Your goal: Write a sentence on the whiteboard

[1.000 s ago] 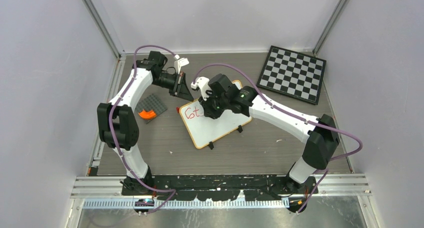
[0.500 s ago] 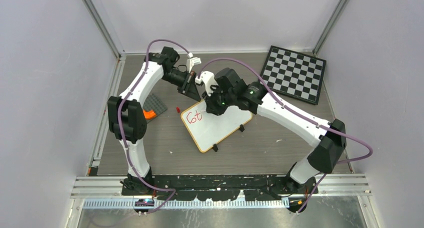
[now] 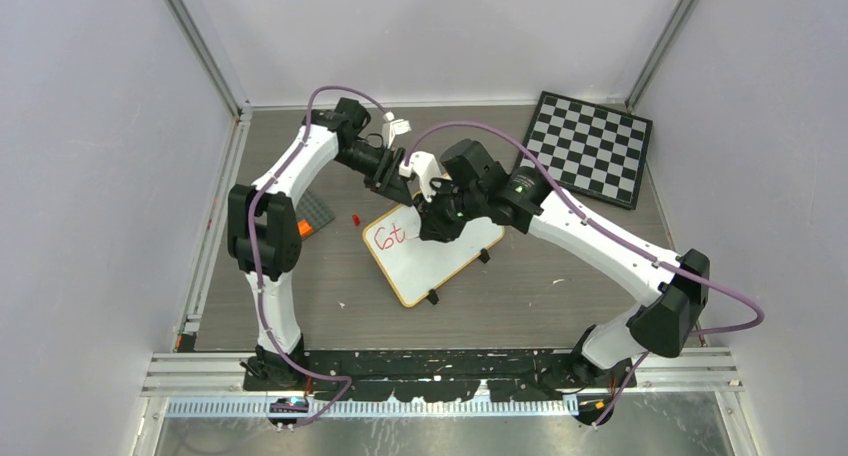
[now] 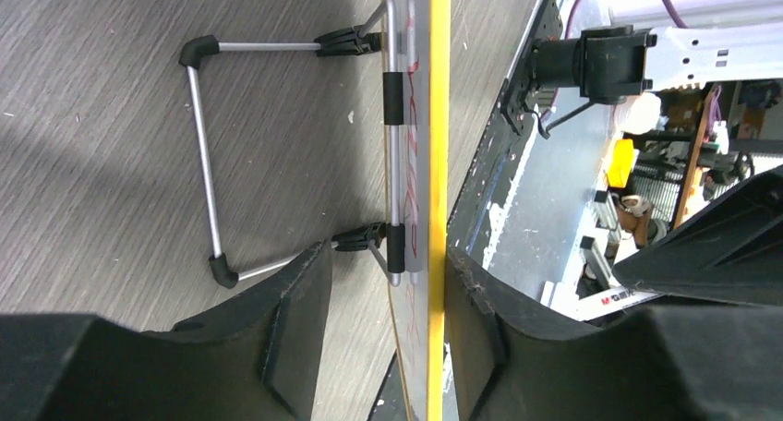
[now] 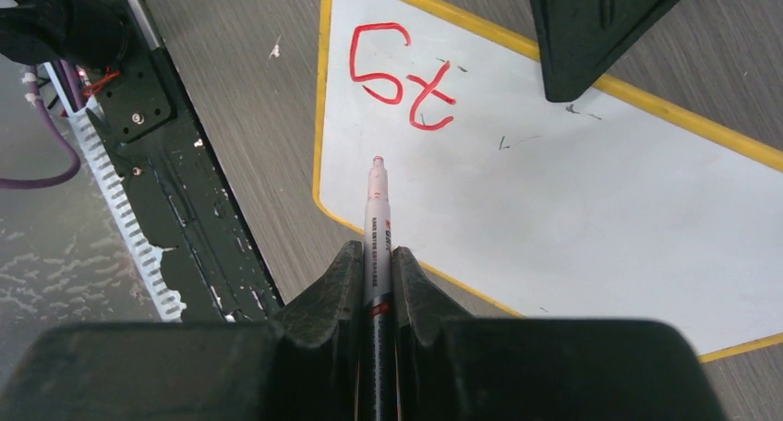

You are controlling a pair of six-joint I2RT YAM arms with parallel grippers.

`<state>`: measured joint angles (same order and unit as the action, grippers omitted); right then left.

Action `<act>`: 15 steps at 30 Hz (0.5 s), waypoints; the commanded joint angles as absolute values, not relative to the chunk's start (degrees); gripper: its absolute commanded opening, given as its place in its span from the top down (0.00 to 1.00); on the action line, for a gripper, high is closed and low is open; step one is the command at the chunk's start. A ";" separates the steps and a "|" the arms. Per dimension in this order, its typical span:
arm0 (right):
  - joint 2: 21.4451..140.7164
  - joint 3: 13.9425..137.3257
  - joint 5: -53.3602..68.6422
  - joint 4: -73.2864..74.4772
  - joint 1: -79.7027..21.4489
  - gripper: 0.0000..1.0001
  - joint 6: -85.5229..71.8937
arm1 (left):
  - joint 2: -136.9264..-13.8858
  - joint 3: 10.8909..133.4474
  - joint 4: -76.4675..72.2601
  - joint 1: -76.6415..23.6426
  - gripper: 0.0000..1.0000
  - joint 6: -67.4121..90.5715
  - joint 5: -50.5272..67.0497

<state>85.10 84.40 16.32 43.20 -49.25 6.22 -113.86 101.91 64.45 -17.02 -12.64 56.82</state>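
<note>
The whiteboard lies tilted at the table's middle, yellow-rimmed, and fills much of the right wrist view. The sentence is only red letters "St" near the board's left corner. My right gripper is shut on a marker, whose tip hangs just below the letters. In the top view the right gripper hovers over the board. My left gripper is at the board's far edge. Its fingers stand open astride the rim, with a gap on the left side.
A black-and-white checkered board lies at the far right. A small red cap sits left of the whiteboard. A grey plate peeks out beside the left arm. The board's wire stand rests on the wood under it.
The left arm swung right to the board's far edge and its jaws opened around the rim. The right arm drifted slightly right with the marker.
</note>
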 commanded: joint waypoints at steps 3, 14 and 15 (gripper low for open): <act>83.14 84.53 18.28 43.15 -49.09 1.00 6.86 | -112.42 101.99 57.49 -17.21 0.56 -7.74 56.25; 82.94 84.73 18.85 44.24 -49.10 1.00 7.70 | -119.71 110.91 67.75 -21.73 0.96 -16.54 56.29; 82.89 84.73 18.89 44.41 -49.13 1.00 7.73 | -120.16 111.33 68.47 -22.14 0.97 -17.29 56.01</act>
<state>85.10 84.31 18.11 44.77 -49.25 6.63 -117.69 109.21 64.60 -19.75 -12.56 57.54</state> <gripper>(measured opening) 0.183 0.070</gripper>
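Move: The whiteboard's top edge already lies between the left hand's open fingers, about 1 cm back and 2 cm right of the hand point, roughly level with it. From that hand the red letters are some 5 cm back, 4 cm left and 4 cm lower; the red cap is about 12 cm left, level fore and aft, 13 cm below. From the right hand, holding the marker, the board's middle is about 3 cm ahead, 1 cm right and 8 cm below. The left fingers close from half open and pinch the whiteboard's top edge; as they shut, the hand slides about 2.5 cm right along the edge, with roughly 1 cm forward and 1 cm up. The right hand keeps its grip on the marker and eases back under 1 cm above the board, staying clear of the letters. ##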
